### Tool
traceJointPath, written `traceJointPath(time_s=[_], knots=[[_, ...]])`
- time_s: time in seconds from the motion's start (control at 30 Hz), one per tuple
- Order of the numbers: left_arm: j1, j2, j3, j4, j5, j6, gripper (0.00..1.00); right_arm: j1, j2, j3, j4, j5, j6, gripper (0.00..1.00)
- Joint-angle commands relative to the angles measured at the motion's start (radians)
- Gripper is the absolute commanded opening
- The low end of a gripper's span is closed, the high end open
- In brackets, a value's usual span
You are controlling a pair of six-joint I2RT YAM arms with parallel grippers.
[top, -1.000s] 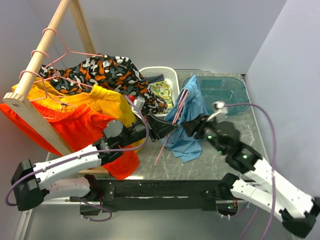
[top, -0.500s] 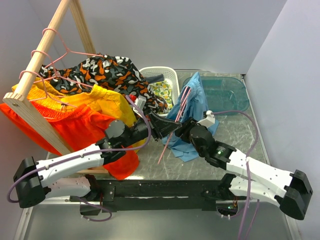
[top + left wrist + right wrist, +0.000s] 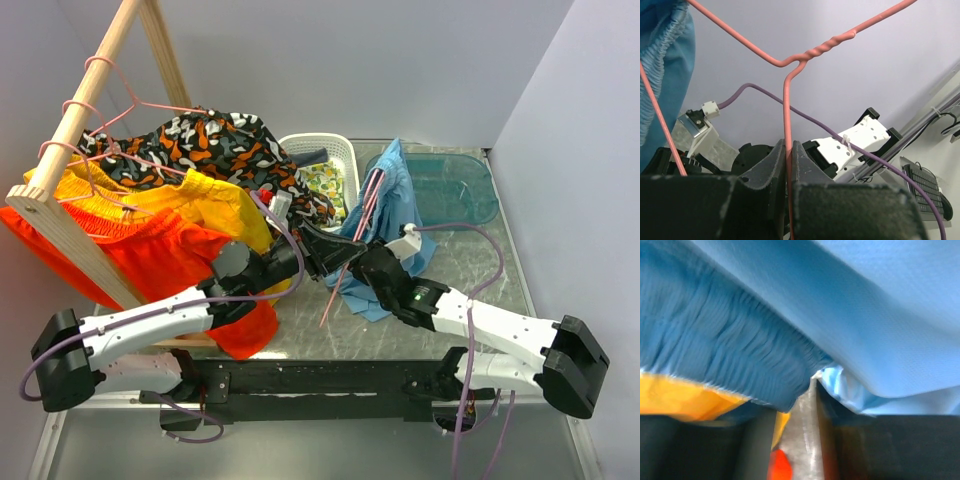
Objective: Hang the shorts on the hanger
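My left gripper (image 3: 335,255) is shut on the hanger (image 3: 366,207), a thin pink wire frame held up at a slant over the table. In the left wrist view the wire (image 3: 785,100) runs straight down between the closed jaws of the left gripper (image 3: 788,145). The sky-blue shorts (image 3: 395,195) are draped over the hanger's upper part and hang to the table. My right gripper (image 3: 362,262) sits low beside the left one, at the shorts' waistband edge. Its wrist view shows the shorts (image 3: 865,315) with the gathered waistband just above the right gripper (image 3: 807,410), which is open with bare table in the gap.
A wooden rack (image 3: 90,110) at the left carries pink hangers, patterned shorts (image 3: 215,140), yellow shorts (image 3: 190,195) and an orange garment (image 3: 160,255). A white basket (image 3: 330,160) and a teal tray (image 3: 450,185) stand behind the shorts.
My right arm has swung left and down, bringing its gripper from beside the shorts to their waistband edge next to the left gripper. The left gripper and hanger barely moved.
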Motion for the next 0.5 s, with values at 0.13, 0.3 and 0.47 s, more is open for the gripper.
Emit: traceJointPath(time_s=[0.13,0.3,0.47], knots=[[-0.005,0.027,0.044,0.274,-0.037,0.024,0.01,0.049,-0.074,0.058,-0.12,0.104,0.009,0.0],[-0.007,0.062,0.05,0.35,-0.089,0.055,0.01,0.14,-0.186,0.03,-0.215,0.1,-0.037,0.0],[-0.005,0.134,0.074,0.44,-0.116,0.07,0.01,0.218,-0.249,0.054,-0.325,0.074,-0.069,0.0]])
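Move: The blue shorts' near waistband edge lies right at the right hand's half-open fingertips, some 2 cm ahead and level; from the left hand it is about 11 cm ahead, 6 cm to the right and 21 cm below. The hanger's free near end sticks out some 16 cm back and 9 cm left of the right hand, slightly above. On the table, roughly 13 cm below, the teal basin stands about 24 cm ahead and 20 cm right of that hand, the white basket 25 cm ahead and 8 cm left. The waistband's near edge is pinched as the right fingers shut on it, then drawn about 5 cm back towards the robot and 3 cm up, the wrist turning slightly counter-clockwise. Meanwhile the left hand, still gripping the pink hanger at its neck, eases it roughly 2 cm forward and a little right, against that pull. ##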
